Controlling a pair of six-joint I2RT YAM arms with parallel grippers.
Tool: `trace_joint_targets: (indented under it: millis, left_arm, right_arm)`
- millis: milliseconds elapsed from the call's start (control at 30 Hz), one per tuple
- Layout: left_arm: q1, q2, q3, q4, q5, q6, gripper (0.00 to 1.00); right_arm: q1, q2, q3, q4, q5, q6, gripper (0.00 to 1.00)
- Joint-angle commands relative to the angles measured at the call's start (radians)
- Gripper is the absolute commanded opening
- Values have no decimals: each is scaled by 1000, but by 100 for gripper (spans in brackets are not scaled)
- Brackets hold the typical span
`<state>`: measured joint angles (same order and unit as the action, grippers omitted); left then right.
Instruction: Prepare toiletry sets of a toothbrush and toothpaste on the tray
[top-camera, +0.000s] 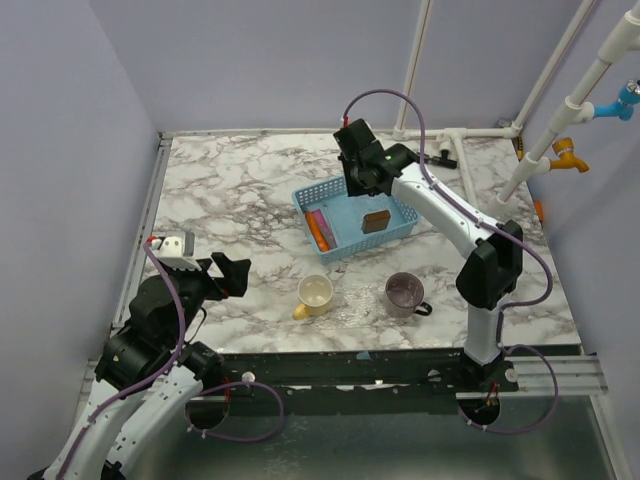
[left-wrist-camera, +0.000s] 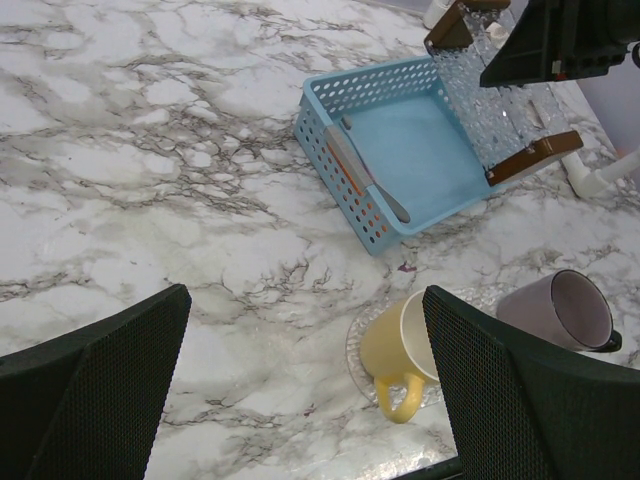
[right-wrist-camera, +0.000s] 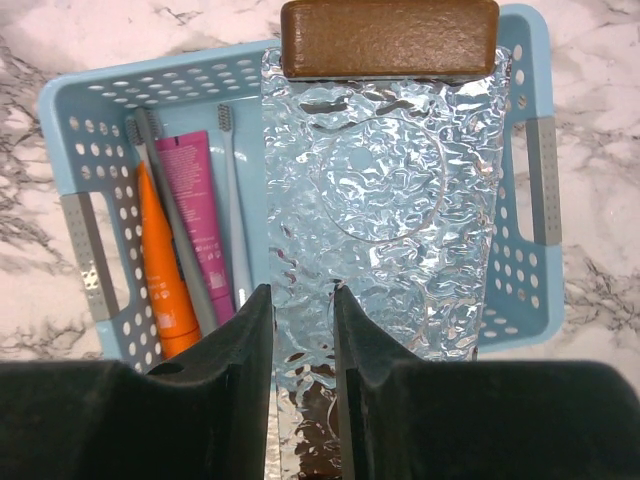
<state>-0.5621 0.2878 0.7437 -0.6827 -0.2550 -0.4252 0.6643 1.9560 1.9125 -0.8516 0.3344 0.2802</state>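
My right gripper (right-wrist-camera: 303, 292) is shut on the near end of a clear, rippled glass tray (right-wrist-camera: 380, 200) with brown wooden end pieces. It holds the tray tilted over the blue basket (right-wrist-camera: 90, 250). In the top view only the tray's far brown end (top-camera: 376, 221) shows clearly, below my right gripper (top-camera: 365, 185). Along the basket's left side lie an orange toothpaste tube (right-wrist-camera: 165, 270), a pink toothpaste tube (right-wrist-camera: 195, 200), a grey toothbrush (right-wrist-camera: 175, 230) and a pale blue toothbrush (right-wrist-camera: 235, 200). My left gripper (top-camera: 232, 275) hangs open over the table's front left, holding nothing.
A yellow mug (top-camera: 315, 293) stands on a clear round disc in front of the basket, with a purple mug (top-camera: 404, 292) to its right. White pipes (top-camera: 560, 110) with coloured taps rise at the back right. Walls close in the left and back edges.
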Motion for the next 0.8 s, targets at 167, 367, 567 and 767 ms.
trace_joint_targets:
  millis: [167, 367, 567, 767]
  left_arm:
    - [6, -19, -1, 4, 2, 3, 99]
    - [6, -35, -1, 1, 2, -1, 99]
    - [6, -54, -3, 2, 12, -4, 99]
    - [5, -68, -6, 3, 25, -6, 99]
  right_arm:
    - [95, -162, -23, -109, 100, 174, 1]
    - [197, -227, -82, -171, 191, 300, 0]
    - [316, -288, -159, -237, 269, 441, 1]
    - [433, -324, -241, -301, 311, 595, 1]
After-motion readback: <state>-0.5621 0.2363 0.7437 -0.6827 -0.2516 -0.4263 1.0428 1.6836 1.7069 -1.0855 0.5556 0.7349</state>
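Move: The clear tray with brown handles hangs in my right hand, just over the basket, whose middle is about 2 cm ahead and 13 cm down. It goes back toward the clear mat, some 20 cm behind this hand, 1 cm left and 16 cm below. On the mat the yellow mug stands about 19 cm back and 11 cm left, the dark mug 19 cm back and 10 cm right. From my left hand the mat lies roughly 27 cm right, 3 cm ahead and 22 cm lower. I keep the tray pinched near its left edge in my right hand and draw it back about 16 cm, away from the basket towards the mat between the two mugs. It climbs some 5 cm as it starts back, then sinks a couple of centimetres and eases slightly left, turning only about 5 degrees clockwise. ##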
